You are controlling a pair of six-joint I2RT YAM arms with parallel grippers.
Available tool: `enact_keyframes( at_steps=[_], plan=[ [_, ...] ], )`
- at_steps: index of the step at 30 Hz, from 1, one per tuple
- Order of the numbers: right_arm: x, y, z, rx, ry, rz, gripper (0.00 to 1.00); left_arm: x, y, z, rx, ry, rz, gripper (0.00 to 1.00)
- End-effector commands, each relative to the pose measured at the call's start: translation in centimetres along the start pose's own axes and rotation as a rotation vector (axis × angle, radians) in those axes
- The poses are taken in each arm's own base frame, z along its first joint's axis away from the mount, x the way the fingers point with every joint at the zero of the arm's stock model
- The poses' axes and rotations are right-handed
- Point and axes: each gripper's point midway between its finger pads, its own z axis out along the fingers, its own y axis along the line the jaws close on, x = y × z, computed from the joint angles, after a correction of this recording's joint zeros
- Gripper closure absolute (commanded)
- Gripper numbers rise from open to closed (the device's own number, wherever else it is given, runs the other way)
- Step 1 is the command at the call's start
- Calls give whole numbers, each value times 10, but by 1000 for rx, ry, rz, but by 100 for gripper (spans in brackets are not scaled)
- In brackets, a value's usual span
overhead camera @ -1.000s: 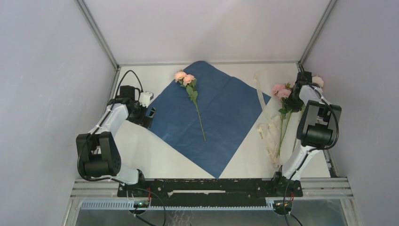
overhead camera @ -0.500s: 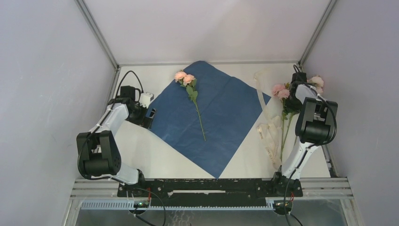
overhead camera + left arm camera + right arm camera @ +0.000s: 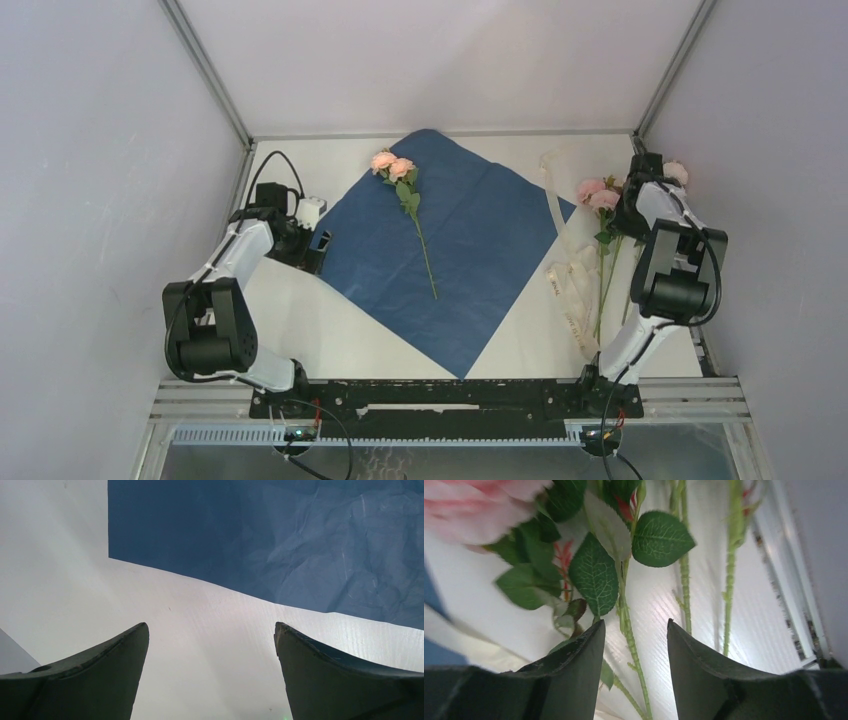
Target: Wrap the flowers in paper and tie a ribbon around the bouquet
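The paper [image 3: 440, 250] lies flat in the middle of the table, navy side up, with one pink flower [image 3: 395, 168] and its long stem on it. More flowers [image 3: 598, 195] lie at the right, stems pointing toward the near edge. The cream ribbon [image 3: 570, 285] lies loose beside them. My right gripper [image 3: 630, 208] hangs over these flowers. In the right wrist view it [image 3: 636, 630] is open, with a green stem [image 3: 630, 630] in the gap, touching neither finger. My left gripper [image 3: 211, 627] is open over bare table at the paper's [image 3: 280, 540] left corner. No wrapped bouquet is in view.
Grey walls and metal frame rails [image 3: 690, 330] close in the table on the left, back and right. The right-hand flowers lie near the right rail [image 3: 791, 605]. Both arm bases sit on the bar at the near edge [image 3: 440, 395].
The right gripper's jaws have opened wider around the stem. The right arm shifted slightly at the far right, and the flower stems there have settled on the table. The left arm has not moved.
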Motion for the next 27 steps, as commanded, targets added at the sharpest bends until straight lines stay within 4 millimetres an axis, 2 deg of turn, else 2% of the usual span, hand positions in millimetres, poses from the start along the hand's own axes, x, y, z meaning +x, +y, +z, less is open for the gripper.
enact_keyframes(
  at_steps=[1,6,9,11,12,14,16,19,22,23,24,25,26,27],
  plan=[
    [34,4,33,-7,126,-22,45,-27,6,-25,-27,-98,-6,1],
    [47,-1,56,16,181,-23,60,-26,5,-28,-27,-104,-7,1],
    [39,-7,49,24,154,-35,78,-27,4,-30,-23,-111,-4,1],
    [25,-17,36,64,92,-32,98,-28,4,-30,-22,-115,-5,1],
    [15,-22,26,89,47,-29,100,-29,4,-31,-22,-118,-5,1],
    [-9,-33,-3,142,-68,-25,100,-29,4,-32,-21,-120,-4,1],
    [-34,-43,-40,196,-194,-17,100,-30,3,-33,-22,-126,-3,1],
    [-70,-62,-111,315,-421,-7,100,-31,3,-35,-20,-134,-3,1],
    [-92,-69,-190,404,-655,15,100,-32,2,-36,-20,-142,-1,1],
    [-95,-62,-212,374,-722,19,100,-33,2,-38,-23,-148,1,1],
    [-96,-47,-236,272,-792,12,100,-33,2,-39,-23,-152,3,1],
    [-95,-27,-250,129,-833,-5,100,-34,2,-40,-23,-158,5,1],
    [-90,6,-263,-68,-859,-44,100,-35,2,-42,-25,-164,6,1],
    [-80,53,-281,-360,-872,-106,100,-36,2,-43,-27,-169,8,1]
  ],
)
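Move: Under the right hand, some 6 cm below it and within about 1 cm to its back and left, lies the stem of the peach rose that it goes for, between its part-open fingers. The pink rose's blooms sit about 7 cm ahead and 6 cm left of this hand, the pale roses' blooms 11 cm ahead and 14 cm right, the cream ribbon 14 cm back and 16 cm left. From the idle left hand the peach stem is roughly 74 cm right and 5 cm ahead. Sinking about 5.5 cm and easing slightly back, the right hand shuts its fingers on the peach rose's stem just below the leaves. It then climbs ever faster, some 28 cm up from the table, while the wrist tilts by about 40 degrees so the fingertips swing forward and to the right, keeping the stem pinched. ##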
